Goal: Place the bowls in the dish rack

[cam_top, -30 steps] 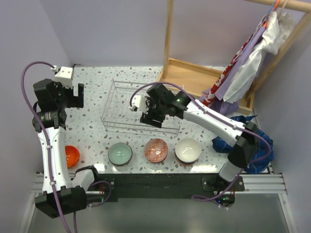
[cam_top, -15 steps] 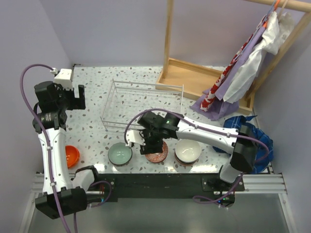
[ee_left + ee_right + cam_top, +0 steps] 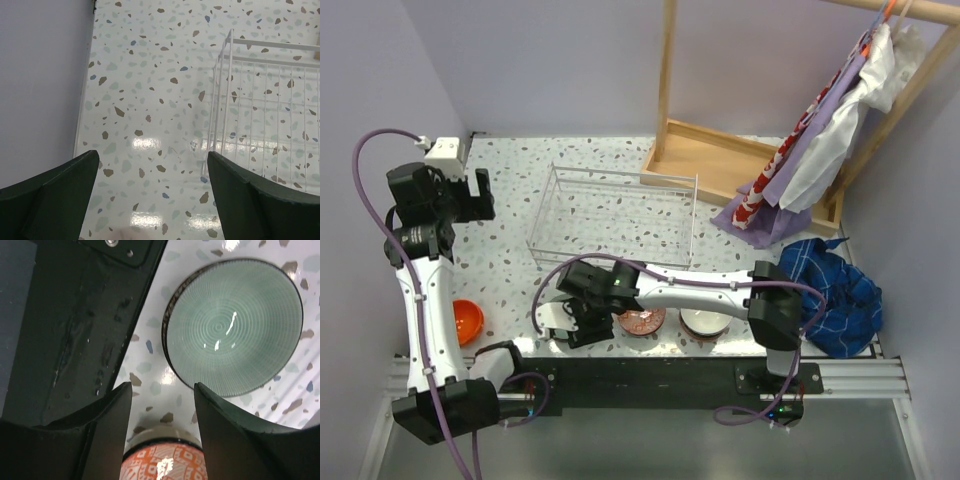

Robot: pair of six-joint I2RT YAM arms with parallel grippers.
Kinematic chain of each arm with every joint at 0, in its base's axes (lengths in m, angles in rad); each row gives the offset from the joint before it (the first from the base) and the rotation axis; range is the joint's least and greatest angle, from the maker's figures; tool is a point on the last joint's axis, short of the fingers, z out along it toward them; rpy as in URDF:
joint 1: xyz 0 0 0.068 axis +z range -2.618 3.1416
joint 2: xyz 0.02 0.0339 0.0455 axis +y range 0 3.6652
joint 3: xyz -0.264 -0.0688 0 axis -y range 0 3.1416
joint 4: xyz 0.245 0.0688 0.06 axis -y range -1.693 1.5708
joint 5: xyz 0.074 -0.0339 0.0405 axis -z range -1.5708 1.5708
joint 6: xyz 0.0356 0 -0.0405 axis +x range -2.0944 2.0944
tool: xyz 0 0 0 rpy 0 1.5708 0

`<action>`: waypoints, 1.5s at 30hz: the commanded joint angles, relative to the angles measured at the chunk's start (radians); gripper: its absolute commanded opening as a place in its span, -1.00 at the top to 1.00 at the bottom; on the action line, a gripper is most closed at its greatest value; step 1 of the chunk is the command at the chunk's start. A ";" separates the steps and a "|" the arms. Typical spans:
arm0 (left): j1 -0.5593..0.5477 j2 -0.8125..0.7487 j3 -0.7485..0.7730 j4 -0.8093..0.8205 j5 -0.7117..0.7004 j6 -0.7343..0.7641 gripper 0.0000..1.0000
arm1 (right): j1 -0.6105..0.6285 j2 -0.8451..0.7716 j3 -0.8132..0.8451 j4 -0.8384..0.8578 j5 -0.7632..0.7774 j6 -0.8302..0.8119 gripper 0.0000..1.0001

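The wire dish rack (image 3: 615, 222) (image 3: 265, 100) stands empty at mid-table. Along the near edge sit a red-patterned bowl (image 3: 642, 320) and a white bowl (image 3: 705, 322); a plain orange bowl (image 3: 467, 320) lies at the far left. My right gripper (image 3: 582, 322) (image 3: 162, 387) hangs open low over the near edge and covers the pale green bowl in the top view. In the right wrist view the pale green bowl (image 3: 235, 327) lies just beyond the fingertips and the red-patterned bowl (image 3: 165, 462) shows between the fingers' bases. My left gripper (image 3: 478, 195) (image 3: 152, 155) is open and empty above bare table left of the rack.
A wooden frame (image 3: 720, 150) stands at the back right with clothes (image 3: 820, 130) hanging over it. A blue cloth (image 3: 830, 290) lies at the right edge. The black rail (image 3: 650, 375) (image 3: 75, 315) runs along the near edge, close to my right gripper.
My right arm swung from over the rack down to the near edge and leftward, past the red-patterned bowl to the pale green one; its jaws narrowed somewhat. The left arm barely shifted.
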 commanded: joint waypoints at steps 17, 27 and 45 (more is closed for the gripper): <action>0.040 -0.016 0.020 0.044 0.069 -0.066 -0.89 | 0.024 0.088 0.061 0.091 0.008 0.076 0.10; 0.043 0.004 0.023 0.049 0.081 -0.079 -0.90 | 0.021 0.118 0.083 0.110 0.039 0.083 0.39; 0.047 -0.011 -0.006 0.059 0.113 -0.091 -0.89 | 0.021 0.101 0.117 0.051 0.060 0.090 0.82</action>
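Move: The green bowl, stacked on another, lies from the right hand about 5 cm ahead, 6 cm left and 5 cm below. The red patterned bowl is about 6 cm ahead and 11 cm to the right, at like height; the dish rack's middle is some 28 cm ahead and 4 cm right. From the idle left hand the green bowl lies roughly 16 cm back, 14 cm right and 23 cm below. The right hand moves about 3 cm left and down, pinches the green bowl's near rim, then rises slightly. ##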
